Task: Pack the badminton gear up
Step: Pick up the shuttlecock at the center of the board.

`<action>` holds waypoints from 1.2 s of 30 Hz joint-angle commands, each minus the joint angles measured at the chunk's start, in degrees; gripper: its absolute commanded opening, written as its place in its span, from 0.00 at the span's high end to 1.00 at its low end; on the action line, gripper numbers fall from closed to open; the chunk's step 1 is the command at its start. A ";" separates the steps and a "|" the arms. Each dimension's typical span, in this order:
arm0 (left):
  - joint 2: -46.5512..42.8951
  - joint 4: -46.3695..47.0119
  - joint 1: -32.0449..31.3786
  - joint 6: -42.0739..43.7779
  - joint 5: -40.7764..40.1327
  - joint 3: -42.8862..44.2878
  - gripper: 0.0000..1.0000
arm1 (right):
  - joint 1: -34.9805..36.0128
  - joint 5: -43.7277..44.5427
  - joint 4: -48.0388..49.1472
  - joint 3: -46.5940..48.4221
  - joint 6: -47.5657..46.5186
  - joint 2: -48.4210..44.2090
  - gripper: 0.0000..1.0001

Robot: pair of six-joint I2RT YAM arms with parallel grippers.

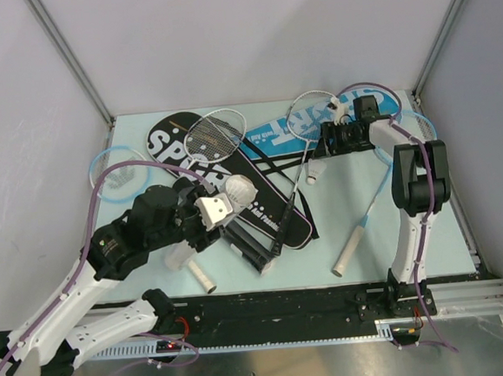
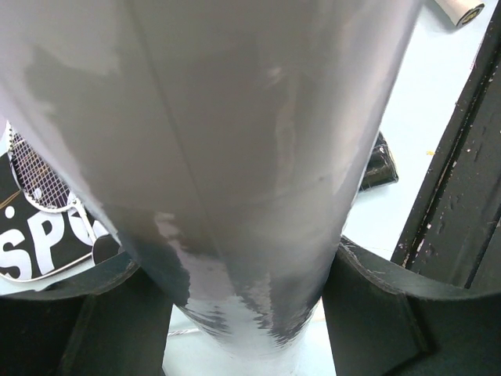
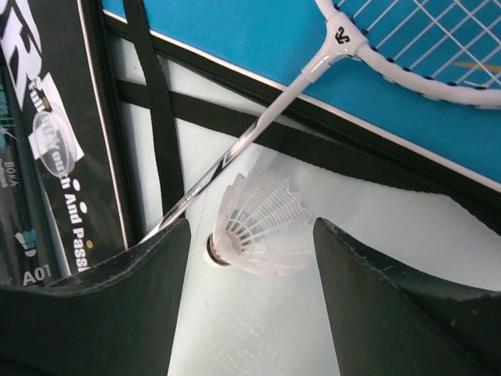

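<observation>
My left gripper (image 1: pixel 214 213) is shut on a white tube (image 1: pixel 239 191) and holds it tilted above the black "SPORT" cover (image 1: pixel 171 140). In the left wrist view the tube (image 2: pixel 235 157) fills the space between both fingers (image 2: pixel 78 329). My right gripper (image 1: pixel 317 158) stands open over the white shuttlecock (image 1: pixel 312 176). In the right wrist view the shuttlecock (image 3: pixel 262 227) lies on its side on the table between the fingers, which stand apart from it. A white-framed racket (image 3: pixel 337 47) rests on the blue cover (image 3: pixel 235 39), its shaft running past the left finger.
A black tube (image 1: pixel 255 250) and a light-blue racket's white handle (image 1: pixel 195 273) lie near the front edge. A silver racket (image 1: pixel 215 134) sits on the black cover. Light-blue rackets lie at the far left (image 1: pixel 111 170) and right (image 1: pixel 365 218). Cover straps (image 3: pixel 160 117) cross the table.
</observation>
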 commanded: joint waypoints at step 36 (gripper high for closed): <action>3.66 2.79 -0.09 -2.97 0.60 4.57 0.60 | 19.63 6.56 7.32 -9.11 9.73 -53.82 1.00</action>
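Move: The shuttlecock lies just past the right hand's open fingertips, about 3 cm back, 2 cm to the left and 3 cm below. Some 5 cm left of it and level with it runs the shaft of the black-handled racket; the blue bag's middle is roughly 15 cm beyond it and 2 cm to its right. From the left hand, which still holds the white tube, the shuttlecock is about 27 cm ahead, 32 cm right and 22 cm below. The shuttlecock's skirt is pinched as the right hand eases some 2 cm back, nearly level, tipping its fingers slightly down and shutting them completely. The hand then lifts fast, nearly 30 cm, carrying the shuttlecock back and left towards the white tube, with the fingers swinging up by about 40 degrees. ##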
